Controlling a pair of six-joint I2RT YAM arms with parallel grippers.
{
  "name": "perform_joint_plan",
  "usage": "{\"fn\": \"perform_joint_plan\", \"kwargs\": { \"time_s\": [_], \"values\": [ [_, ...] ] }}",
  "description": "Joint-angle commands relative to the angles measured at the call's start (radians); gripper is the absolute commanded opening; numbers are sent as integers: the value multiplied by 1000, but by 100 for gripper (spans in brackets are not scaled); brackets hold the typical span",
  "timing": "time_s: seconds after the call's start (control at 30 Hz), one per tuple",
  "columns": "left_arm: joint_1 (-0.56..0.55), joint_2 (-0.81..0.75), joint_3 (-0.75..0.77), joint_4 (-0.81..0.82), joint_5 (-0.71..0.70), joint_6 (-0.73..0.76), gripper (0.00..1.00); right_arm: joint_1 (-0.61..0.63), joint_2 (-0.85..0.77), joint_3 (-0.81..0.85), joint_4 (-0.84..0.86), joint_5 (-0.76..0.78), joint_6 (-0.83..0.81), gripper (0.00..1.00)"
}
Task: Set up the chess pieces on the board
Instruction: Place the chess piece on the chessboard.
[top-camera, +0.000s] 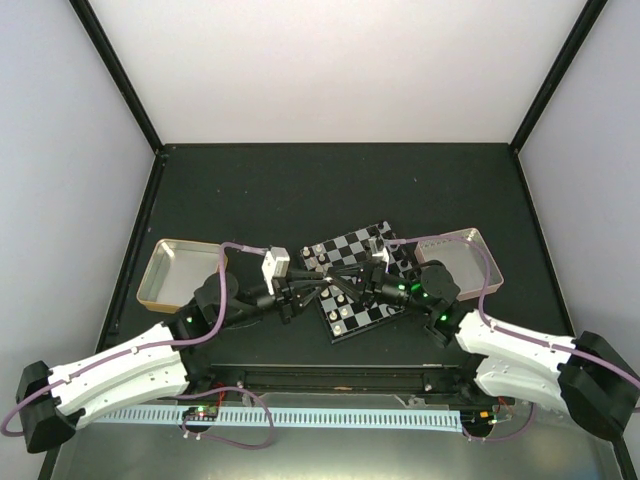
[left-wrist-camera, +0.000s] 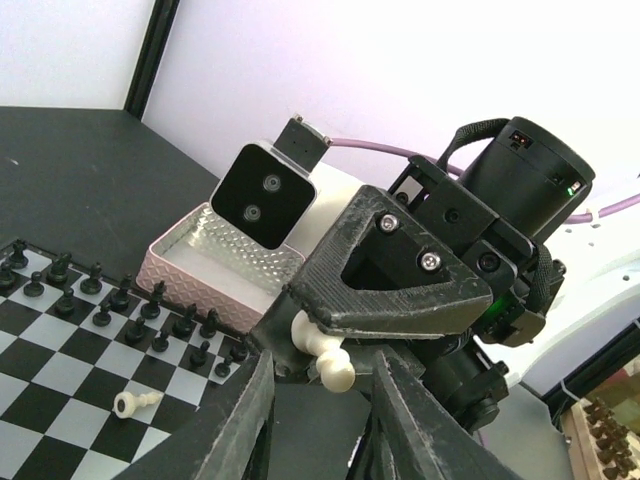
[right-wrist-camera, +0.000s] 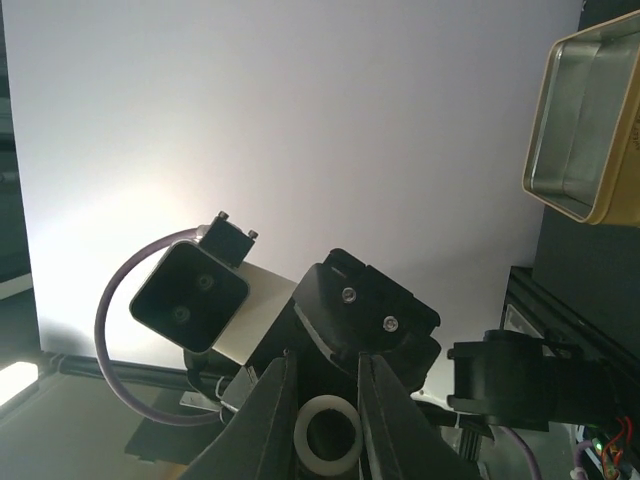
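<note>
Over the board my two grippers meet tip to tip. My right gripper is shut on a cream-white pawn, gripped near its base with the round head sticking out. The head hangs between the fingers of my left gripper, which stand apart and do not touch it. In the right wrist view the pawn's ringed base sits between my right gripper's fingers. Black pieces stand in two rows along the board's right edge. Another white pawn lies on its side on the board.
A shallow pinkish tray lies right of the board, also seen behind it as the pinkish tray. A metal tray lies at the left, and its rim shows at the upper right. A cable channel runs along the near edge.
</note>
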Motion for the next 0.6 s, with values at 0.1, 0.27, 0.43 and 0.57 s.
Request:
{"fn": "perform_joint_plan", "kwargs": {
  "time_s": [0.1,0.27,0.43,0.57],
  "values": [
    [-2,11,21,41,-22,37,25,4,23,15,51,0,13,5],
    [-2,37,32,44,-10,54,24,4,41,22,46,-8,20,5],
    [-2,54,34,42,-21,75,15,4,63,26,55,-13,41,5],
    [-2,58,37,36,-31,89,4,4,70,30,40,-18,44,6]
  ]
}}
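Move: Between the two grippers, high over the near left part of the board, the right hand already holds a white chess piece at its own hand point. The left fingers stand open around the piece's free end, with its middle about 2 cm to the left hand's right and 1 cm ahead. For the right hand, the left fingertips are some 2 cm to its left. From the left hand, the chessboard's middle lies roughly 8 cm right, 6 cm ahead and 25 cm below, and a toppled white piece 9 cm right, 4 cm ahead. Closing on the offered end, the left fingers go from about a third open to nearly shut and pinch the chess piece, which the right fingers keep gripping. Both hands sink together by about 1 to 1.5 cm and ease forward a little under 1 cm, drawing closer sideways as the right hand shifts slightly left. ##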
